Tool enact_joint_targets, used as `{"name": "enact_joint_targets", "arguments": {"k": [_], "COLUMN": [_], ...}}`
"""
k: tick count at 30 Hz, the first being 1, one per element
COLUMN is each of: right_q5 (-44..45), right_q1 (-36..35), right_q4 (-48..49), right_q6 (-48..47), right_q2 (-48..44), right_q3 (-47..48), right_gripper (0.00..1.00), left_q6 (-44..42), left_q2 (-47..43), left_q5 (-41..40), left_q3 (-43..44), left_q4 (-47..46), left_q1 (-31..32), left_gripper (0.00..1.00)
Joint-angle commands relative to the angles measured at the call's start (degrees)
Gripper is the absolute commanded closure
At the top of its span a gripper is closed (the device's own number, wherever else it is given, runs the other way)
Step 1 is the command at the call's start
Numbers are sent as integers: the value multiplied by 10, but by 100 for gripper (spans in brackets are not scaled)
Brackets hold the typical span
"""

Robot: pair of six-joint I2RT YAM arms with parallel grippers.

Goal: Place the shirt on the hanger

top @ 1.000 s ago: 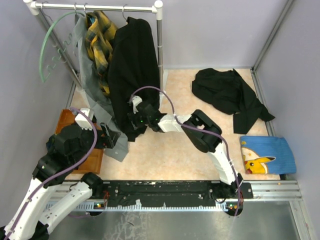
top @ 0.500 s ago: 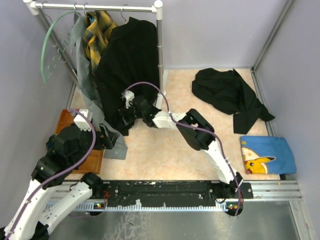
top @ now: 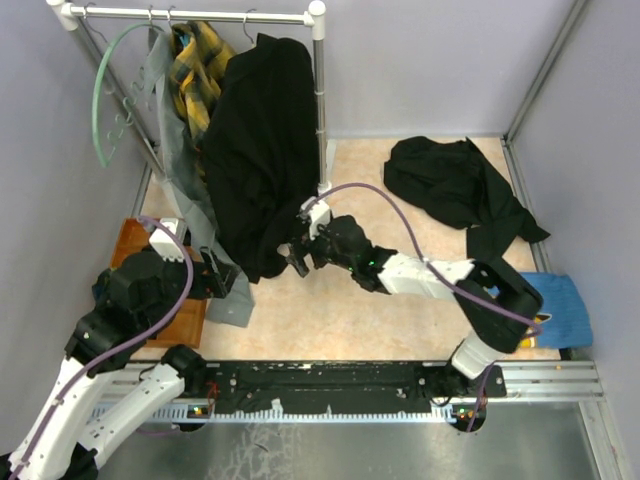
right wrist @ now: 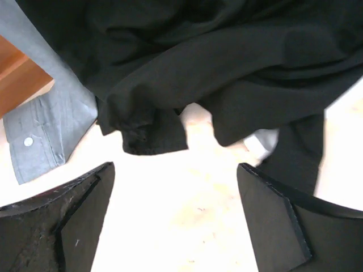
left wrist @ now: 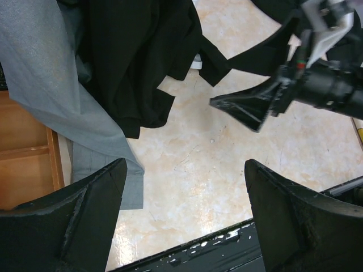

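The black shirt (top: 258, 150) hangs from the rail at the back, its hem and a sleeve dangling just above the floor (left wrist: 136, 56) (right wrist: 215, 68). The hanger is hidden under the shirt. My right gripper (top: 298, 257) (right wrist: 176, 170) is open and empty, just right of the hem and a little apart from the cloth. One of its fingers (left wrist: 249, 107) shows in the left wrist view. My left gripper (top: 214, 272) (left wrist: 184, 170) stands open and empty low at the left, beside the grey garment's hem.
On the rail (top: 190, 14) also hang a grey shirt (top: 185, 200), a yellow-and-black plaid shirt (top: 197, 75) and a pale green hanger (top: 100, 90). Another black garment (top: 455, 185) lies at the back right, a blue printed cloth (top: 565, 310) at the right, and a wooden tray (top: 150, 290) at the left.
My right gripper has opened, let go of the shirt's hem and drawn back to the right. The shirt has swung back to hang straight. The left arm has hardly moved.
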State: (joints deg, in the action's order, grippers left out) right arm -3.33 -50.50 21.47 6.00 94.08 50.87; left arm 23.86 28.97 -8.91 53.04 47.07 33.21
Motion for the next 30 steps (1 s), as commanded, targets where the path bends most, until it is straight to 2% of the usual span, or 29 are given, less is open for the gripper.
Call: {"name": "enact_joint_targets", "arguments": {"k": [1, 3, 7, 13, 23, 26, 30], "right_q5": [75, 56, -50, -163, -188, -201, -204], "right_q1": [26, 68, 147, 196, 215, 216, 216], "right_q4": [-57, -99, -128, -93, -62, -46, -13], "right_q6": [1, 32, 56, 76, 82, 85, 90], "right_q2": [-83, -92, -71, -6, 104, 119, 116], "right_q3": [-13, -14, -7, 21, 67, 69, 59], "right_gripper": [11, 14, 19, 18, 22, 32, 55], "left_q6": [6, 8, 10, 11, 13, 14, 14], "left_q2": [0, -2, -5, -6, -16, -19, -20], "left_q5": [10, 11, 13, 10, -1, -4, -6], "left_q3": [-7, -9, -9, -8, 2, 2, 2], "left_q4": [-19, -20, -19, -17, 2, 8, 11], "left_q1": [-3, -3, -3, -3, -3, -3, -3], "left_gripper": [10, 10, 10, 11, 11, 11, 11]}}
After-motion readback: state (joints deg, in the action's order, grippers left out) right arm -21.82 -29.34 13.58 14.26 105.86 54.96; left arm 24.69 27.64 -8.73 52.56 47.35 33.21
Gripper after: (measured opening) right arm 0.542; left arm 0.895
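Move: On the table by the rack's right post, the black shirt's near-right cuff lies about 8 cm ahead of the open right hand, 8 cm to its right and 9 cm below. The white rack foot is some 4 cm left of that cuff. The shirt's other lower end hangs about 1 cm ahead and 4 cm left of the right hand, also about 9 cm down. From the left hand the cuff is roughly 18 cm ahead, 17 cm right and 23 cm below. Swinging right and forward away from the shirt's other lower end, the open right hand rises slightly, then sinks about 10 cm from its high point towards the cuff beside the rack foot, easing a little back left on the way. The wrist tips down some 25 degrees and turns about 10 degrees clockwise, and the fingers start closing around the cuff's edge, still half open. ##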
